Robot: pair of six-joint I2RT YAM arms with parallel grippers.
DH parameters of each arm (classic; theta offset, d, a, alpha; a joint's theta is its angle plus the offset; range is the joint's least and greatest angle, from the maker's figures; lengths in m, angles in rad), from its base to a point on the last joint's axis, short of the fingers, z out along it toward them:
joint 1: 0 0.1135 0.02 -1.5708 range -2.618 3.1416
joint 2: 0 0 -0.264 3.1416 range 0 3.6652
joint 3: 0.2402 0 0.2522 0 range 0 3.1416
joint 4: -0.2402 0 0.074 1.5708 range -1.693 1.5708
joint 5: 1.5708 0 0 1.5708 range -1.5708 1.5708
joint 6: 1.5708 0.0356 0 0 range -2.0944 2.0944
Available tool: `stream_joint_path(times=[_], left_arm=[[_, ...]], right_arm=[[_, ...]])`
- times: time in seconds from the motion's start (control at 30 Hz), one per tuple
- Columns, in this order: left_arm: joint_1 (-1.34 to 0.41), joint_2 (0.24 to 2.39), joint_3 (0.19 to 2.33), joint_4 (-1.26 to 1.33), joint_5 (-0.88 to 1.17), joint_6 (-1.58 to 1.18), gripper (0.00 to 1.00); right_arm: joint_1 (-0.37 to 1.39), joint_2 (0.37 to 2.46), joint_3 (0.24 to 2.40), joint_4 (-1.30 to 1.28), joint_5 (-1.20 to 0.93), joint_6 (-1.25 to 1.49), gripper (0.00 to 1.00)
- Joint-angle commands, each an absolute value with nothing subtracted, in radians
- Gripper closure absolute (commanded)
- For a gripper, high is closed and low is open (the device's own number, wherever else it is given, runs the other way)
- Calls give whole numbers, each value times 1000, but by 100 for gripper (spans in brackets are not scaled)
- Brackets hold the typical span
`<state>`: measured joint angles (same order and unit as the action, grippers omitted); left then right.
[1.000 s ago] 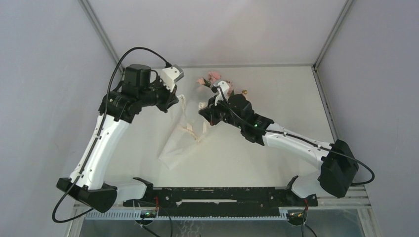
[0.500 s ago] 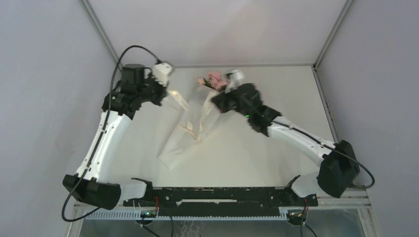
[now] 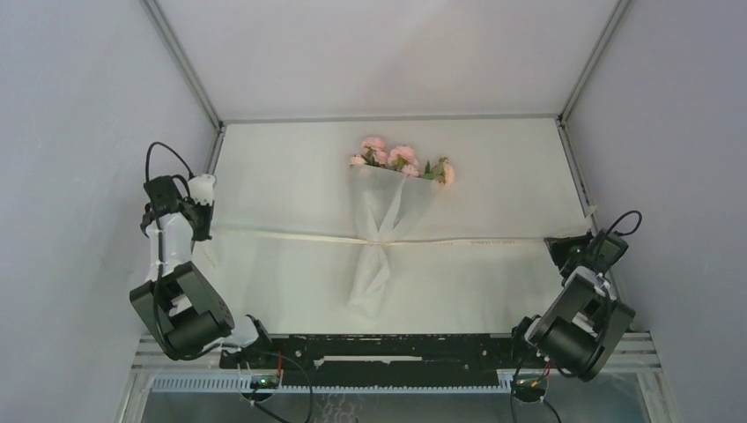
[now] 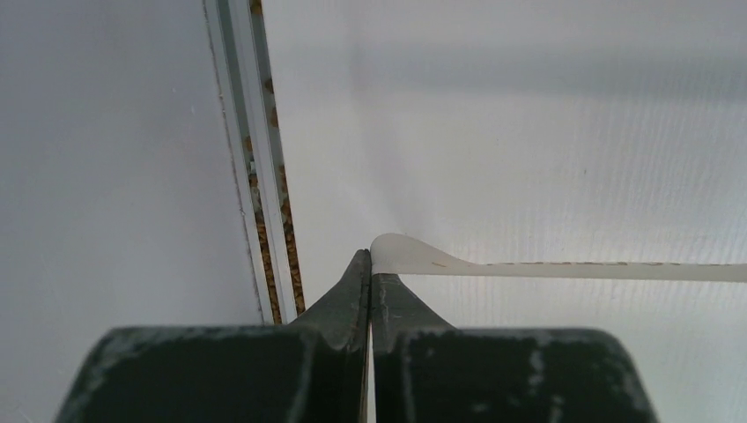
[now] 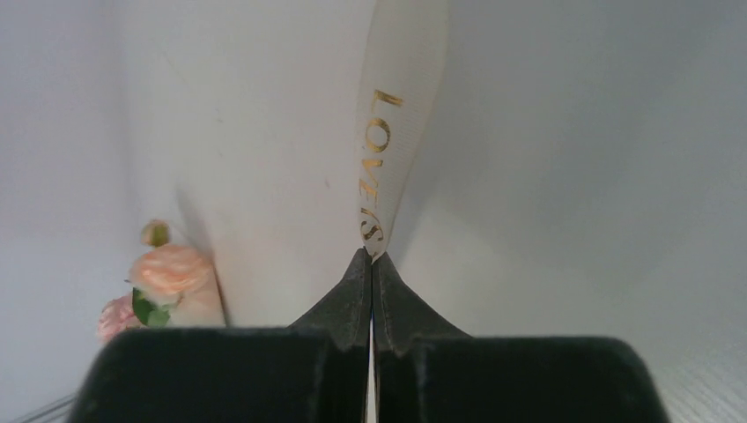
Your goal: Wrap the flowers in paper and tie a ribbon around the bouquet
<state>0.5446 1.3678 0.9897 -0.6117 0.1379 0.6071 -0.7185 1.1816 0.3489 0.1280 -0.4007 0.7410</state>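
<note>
The bouquet lies mid-table: pale-pink flowers [image 3: 401, 159] with green leaves at the far end of a cone of translucent white paper [image 3: 388, 198]. The cream ribbon [image 3: 476, 240] runs taut straight across the table and cinches the cone at its narrow waist [image 3: 377, 241]. At the table's left edge my left gripper [image 3: 206, 229] is shut on the ribbon's left end [image 4: 573, 270], its tips [image 4: 370, 264] together. At the right edge my right gripper [image 3: 558, 244] is shut on the other end [image 5: 388, 150], gold-lettered, tips [image 5: 371, 257] pinched. Some flowers [image 5: 167, 269] show left of the right gripper.
A metal frame rail [image 4: 264, 176] runs along the table's left edge right beside the left gripper. Grey enclosure walls stand close on both sides. A black bar [image 3: 388, 348] joins the two arm bases at the near edge.
Both arms have swung from the bouquet out to opposite table edges, drawing the ribbon from loose loops into a taut line. The bouquet has turned from slanted to pointing straight away.
</note>
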Motion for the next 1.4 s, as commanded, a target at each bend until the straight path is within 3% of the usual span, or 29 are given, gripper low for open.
stream_joint_path(times=[0.0, 0.23, 0.4, 0.5, 0.63, 0.7, 0.73, 0.9, 1.0, 1.1, 1.2, 1.27, 1.37], left_arm=[[561, 1343, 945, -507, 105, 706, 100], [578, 1377, 961, -475, 60, 715, 100], [569, 1373, 959, -511, 82, 708, 100], [474, 1320, 982, -653, 135, 705, 100], [214, 1216, 1192, -989, 413, 627, 100], [70, 1172, 1323, -1065, 487, 558, 100], [-42, 1159, 1383, -1093, 507, 528, 100], [-322, 1108, 1561, -1188, 612, 448, 100], [-345, 1107, 1662, -1184, 724, 337, 100], [-378, 1105, 1748, -1178, 742, 273, 100], [-392, 1091, 1749, -1168, 764, 216, 100], [-394, 1080, 1744, -1165, 769, 181, 100], [-395, 1064, 1748, -1161, 758, 159, 100]], right_arm=[[-744, 1265, 410, 283, -357, 730, 100], [-815, 1311, 419, 301, -370, 719, 100], [-753, 1288, 442, 263, -334, 686, 100], [-618, 1222, 489, 164, -311, 635, 100], [-306, 1066, 533, -67, -222, 572, 100], [-178, 996, 534, -171, -195, 564, 85], [-109, 971, 539, -226, -200, 562, 68], [242, 891, 615, -642, -37, 596, 10], [407, 826, 752, -839, 274, 641, 1], [620, 777, 818, -655, 344, 427, 1], [871, 810, 753, -307, 70, 97, 3], [1000, 863, 673, -18, 15, -70, 1], [1052, 1038, 608, 407, -112, -239, 0]])
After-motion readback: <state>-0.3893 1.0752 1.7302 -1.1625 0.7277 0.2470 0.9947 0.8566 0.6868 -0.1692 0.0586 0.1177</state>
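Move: The ribbon's knot on the wrapped bouquet is what matters. It lies about 44 cm to the left hand's right, level with it and some 7 cm lower; from the right hand it is about 46 cm to the left, level and some 2 cm lower. The flower heads lie about 25 cm farther out than the knot and 8 cm to its right. The paper's lower end lies 17 cm nearer than the knot and 2 cm to its left. The ribbon, still pinched at both sides, stays stretched while both hands sink about 2 cm. Then the right hand rises, lets go of its length and swings some 38 cm left towards the knot, ending higher and farther back, fingers wide open, turned about 85 degrees counter-clockwise. The left keeps its end, sweeping about 35 cm right, 30 cm up and somewhat back while turning clockwise. ##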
